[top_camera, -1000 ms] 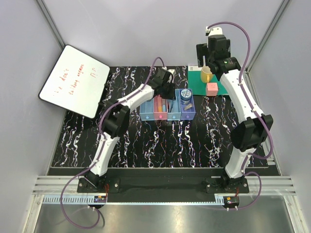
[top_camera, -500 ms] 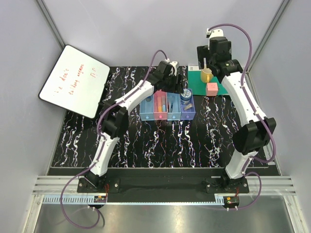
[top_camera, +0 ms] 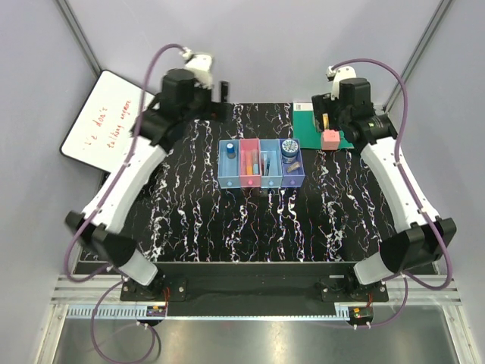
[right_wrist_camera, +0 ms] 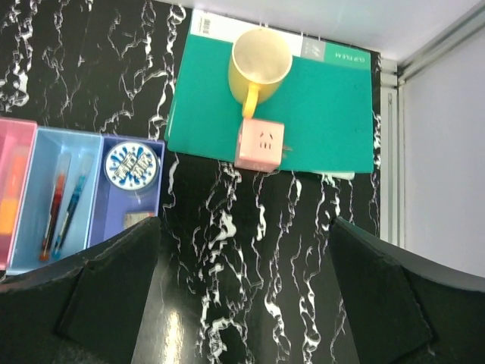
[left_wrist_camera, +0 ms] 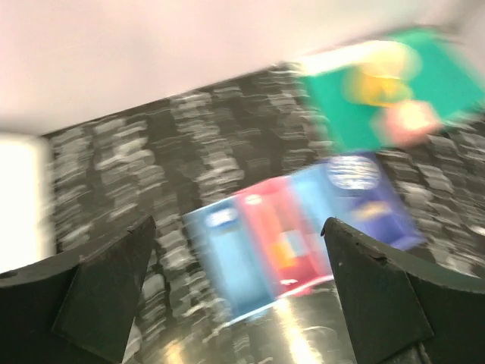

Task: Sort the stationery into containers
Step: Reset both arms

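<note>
The containers [top_camera: 261,180] are four joined trays mid-table: light blue, pink, light blue, purple. A blue-capped bottle [top_camera: 230,152] stands in the left tray, and markers [top_camera: 248,161] lie in the pink one. Two pens [right_wrist_camera: 64,201] lie in the third tray. The purple tray holds the round patterned tin [right_wrist_camera: 131,164] and a beige eraser [right_wrist_camera: 137,220]. My left gripper [top_camera: 223,92] hangs open and empty behind and left of the trays; its blurred wrist view shows them below the left gripper [left_wrist_camera: 239,227]. My right gripper [right_wrist_camera: 244,227] is open and empty, above bare table right of the trays.
A green mat [right_wrist_camera: 318,106] at the back right carries a yellow cup [right_wrist_camera: 260,59] and a pink cube [right_wrist_camera: 260,144]. A whiteboard [top_camera: 106,125] leans at the back left. A metal frame rail [right_wrist_camera: 390,152] borders the table on the right.
My left arm has swung up and back to the left, away from the trays, and its gripper has opened. The right arm has shifted slightly and stays open.
</note>
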{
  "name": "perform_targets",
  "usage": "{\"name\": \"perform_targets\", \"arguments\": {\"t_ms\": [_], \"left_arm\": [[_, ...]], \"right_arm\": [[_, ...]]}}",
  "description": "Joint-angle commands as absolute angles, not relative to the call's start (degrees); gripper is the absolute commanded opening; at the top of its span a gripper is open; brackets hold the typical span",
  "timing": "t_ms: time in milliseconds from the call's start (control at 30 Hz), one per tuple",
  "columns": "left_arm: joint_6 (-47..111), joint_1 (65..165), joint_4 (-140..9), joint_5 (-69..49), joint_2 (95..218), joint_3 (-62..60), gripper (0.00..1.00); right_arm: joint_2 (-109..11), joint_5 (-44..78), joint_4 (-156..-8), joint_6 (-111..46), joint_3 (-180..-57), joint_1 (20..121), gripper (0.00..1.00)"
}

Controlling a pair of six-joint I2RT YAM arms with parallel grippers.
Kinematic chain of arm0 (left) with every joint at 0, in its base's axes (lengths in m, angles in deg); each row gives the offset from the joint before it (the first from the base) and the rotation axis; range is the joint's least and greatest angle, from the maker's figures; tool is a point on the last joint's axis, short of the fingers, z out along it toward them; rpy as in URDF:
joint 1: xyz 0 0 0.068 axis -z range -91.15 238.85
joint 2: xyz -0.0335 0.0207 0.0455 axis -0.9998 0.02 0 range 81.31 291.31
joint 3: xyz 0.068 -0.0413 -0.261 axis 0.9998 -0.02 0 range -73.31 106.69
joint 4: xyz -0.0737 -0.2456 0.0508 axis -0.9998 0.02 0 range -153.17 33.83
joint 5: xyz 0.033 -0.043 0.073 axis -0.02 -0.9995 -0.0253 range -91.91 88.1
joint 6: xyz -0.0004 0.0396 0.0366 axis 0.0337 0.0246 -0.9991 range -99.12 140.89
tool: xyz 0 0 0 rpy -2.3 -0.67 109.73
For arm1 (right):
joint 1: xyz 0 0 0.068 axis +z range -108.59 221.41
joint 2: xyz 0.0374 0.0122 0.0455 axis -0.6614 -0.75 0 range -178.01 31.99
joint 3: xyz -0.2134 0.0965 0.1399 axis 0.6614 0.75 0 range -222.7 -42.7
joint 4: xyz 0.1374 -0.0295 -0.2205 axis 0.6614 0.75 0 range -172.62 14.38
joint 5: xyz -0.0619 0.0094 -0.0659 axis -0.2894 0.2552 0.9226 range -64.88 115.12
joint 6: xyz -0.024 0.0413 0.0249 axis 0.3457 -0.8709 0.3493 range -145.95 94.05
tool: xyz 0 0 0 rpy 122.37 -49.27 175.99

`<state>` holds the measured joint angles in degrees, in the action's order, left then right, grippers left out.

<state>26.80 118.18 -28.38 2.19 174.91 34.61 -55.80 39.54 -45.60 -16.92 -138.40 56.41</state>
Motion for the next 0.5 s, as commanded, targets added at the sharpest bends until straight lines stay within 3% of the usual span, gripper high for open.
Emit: {"name": "perform_targets", "arguments": {"t_ms": [0, 167, 300, 467], "left_arm": [[22.8, 113.1, -18.3, 20.4, 167.7, 22.0, 0.99], [18.0, 111.2, -19.0, 24.9, 156.2, 8.9, 0.99], [18.3, 111.1, -20.0, 26.4, 150.4, 4.0, 0.99], [20.2, 110.7, -20.3, 25.3, 147.3, 2.8, 0.99]], "right_arm": [[-48.8, 43.0, -43.6, -16.0, -134.3, 56.7, 1.00], [-46.0, 40.4, -34.9, -16.5, -135.5, 56.7, 1.00], [-47.0, 26.5, -25.1, -15.7, -138.6, 56.7, 1.00], [-44.2, 21.7, -24.0, -17.0, -135.2, 56.7, 1.00]]}}
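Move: Nothing is left to grasp. The container organizer lies about 12 cm right of the left hand, level with it and some 33 cm below. Its blue-capped bottle is about 4 cm ahead and 2 cm right of that hand, and the whiteboard about 35 cm left and 12 cm ahead. From the right hand, the organizer is roughly 23 cm left and 2 cm back, the pink cube 7 cm ahead and 2 cm right, the mug 16 cm straight ahead, all under 30 cm below. Swing the empty left gripper quickly away from the organizer towards the whiteboard side, about 17 cm left while drawing back and sinking; turn it counter-clockwise, raise its left side and tip the fingers down. Pull the empty right gripper some 8 cm straight back from the mug and cube, late on tipping it down and turning it slightly counter-clockwise. Keep both wide open, touching nothing. ##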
